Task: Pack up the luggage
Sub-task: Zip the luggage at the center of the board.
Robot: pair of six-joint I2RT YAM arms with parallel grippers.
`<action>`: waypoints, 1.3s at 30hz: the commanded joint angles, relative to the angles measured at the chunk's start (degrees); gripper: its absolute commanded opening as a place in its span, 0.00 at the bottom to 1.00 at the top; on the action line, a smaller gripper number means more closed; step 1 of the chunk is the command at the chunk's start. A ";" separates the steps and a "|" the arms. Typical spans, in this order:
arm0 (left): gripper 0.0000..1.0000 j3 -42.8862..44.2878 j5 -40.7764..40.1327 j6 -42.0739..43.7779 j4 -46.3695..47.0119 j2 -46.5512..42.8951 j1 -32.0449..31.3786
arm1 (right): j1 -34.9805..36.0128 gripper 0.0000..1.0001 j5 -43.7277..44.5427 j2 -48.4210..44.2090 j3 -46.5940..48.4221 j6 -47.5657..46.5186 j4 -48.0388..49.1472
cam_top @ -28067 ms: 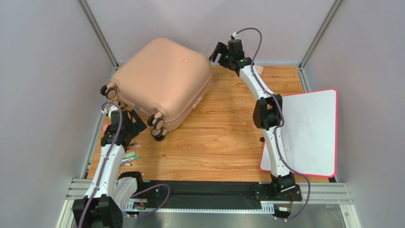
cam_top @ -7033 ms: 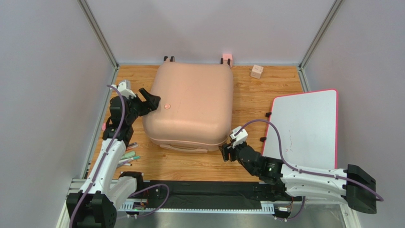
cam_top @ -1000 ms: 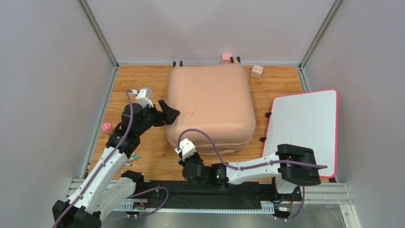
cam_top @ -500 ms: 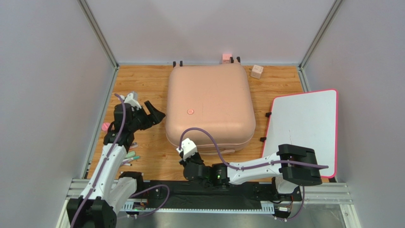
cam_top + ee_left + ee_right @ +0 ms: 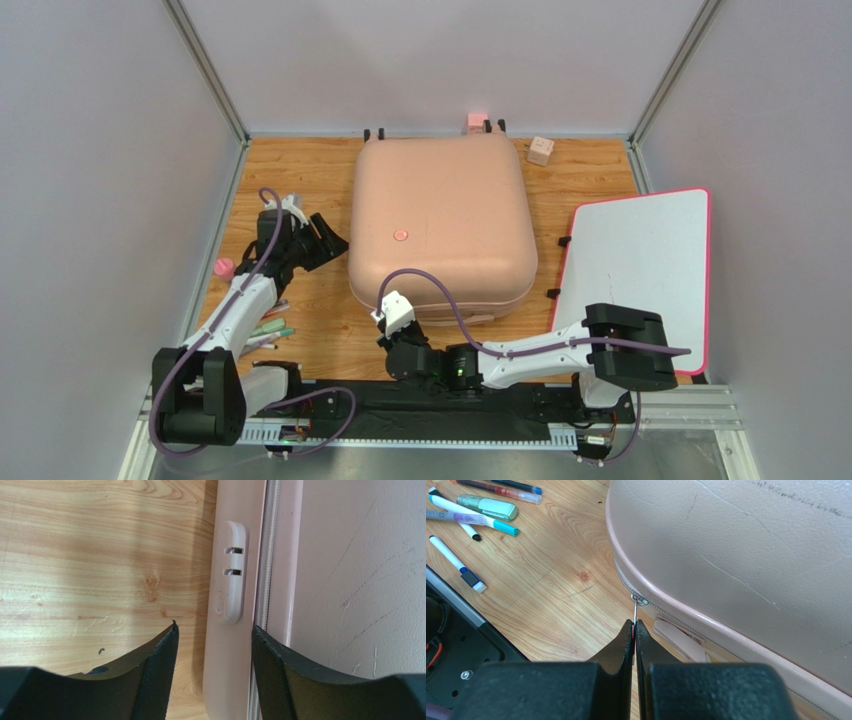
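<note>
The pale pink luggage [image 5: 440,225] lies flat and closed in the middle of the table, its round emblem [image 5: 399,235] facing up. My left gripper [image 5: 328,243] is at its left side. In the left wrist view its jaws [image 5: 214,627] stand open astride the lower shell's rim [image 5: 220,680], just below a slotted pink fitting [image 5: 231,575]. My right gripper [image 5: 388,328] is at the near left corner. It [image 5: 634,625] is shut on the thin metal zipper pull [image 5: 635,611], which hangs from the zip line [image 5: 623,582].
Several pens and markers [image 5: 270,328] [image 5: 486,507] lie near the left arm's base. A small pink object [image 5: 224,267] sits at the left edge. A white board with a pink rim [image 5: 640,275] lies at the right. A wooden cube [image 5: 540,150] and a pink block [image 5: 477,121] are at the back.
My left gripper drew back left off the shell's edge and sank to the luggage's side, its jaws narrowing. The right gripper stays pinched on the zipper pull, hardly moved.
</note>
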 commanded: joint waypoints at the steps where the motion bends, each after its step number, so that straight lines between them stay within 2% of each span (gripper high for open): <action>1: 0.63 1.89 0.92 -1.23 4.27 0.36 0.33 | 2.11 0.00 -3.63 0.13 1.13 2.42 2.88; 17: 0.65 0.93 3.73 -2.28 7.96 3.16 0.24 | 2.11 0.00 -3.72 0.48 1.57 2.51 2.70; 29: 0.58 0.93 4.26 -2.02 9.28 5.98 -0.98 | 2.11 0.00 -3.72 0.74 1.83 2.60 2.88; 32: 0.48 0.84 5.13 -1.93 9.36 6.77 -2.04 | 2.02 0.00 -3.89 1.00 2.10 2.60 2.70; 33: 0.38 0.32 5.83 -2.02 11.28 6.86 -2.13 | 2.19 0.00 -3.81 1.00 2.19 2.69 2.70; 36: 0.18 -0.83 8.65 -3.07 14.11 6.86 -2.66 | 2.28 0.00 -3.54 0.65 2.36 2.60 2.27; 39: 0.11 -1.53 9.71 -3.08 15.43 6.25 -3.98 | 2.37 0.00 -2.93 0.56 2.54 2.69 1.56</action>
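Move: The zipper along the luggage's left side, where the left hand will grip, lies about 3 cm to its right, 2 cm ahead and 1 cm up. The latch plate is some 5 cm ahead, 2 cm right and 3 cm lower, and the zipper slider about 12 cm back and 7 cm right. The right hand already has the pull; the slider sits about 2 cm ahead and 2 cm left of it, the luggage handle some 13 cm right and 1 cm ahead. The zipper on the luggage's left side is taken between the left hand's fingers: the hand first eases about 2 cm forward along the seam, then slides roughly 3 cm right onto it, turning slightly clockwise as the half-open fingers close almost shut across the zipper. The right hand stays in place and keeps its pinch on the zipper pull at the front-left corner. ##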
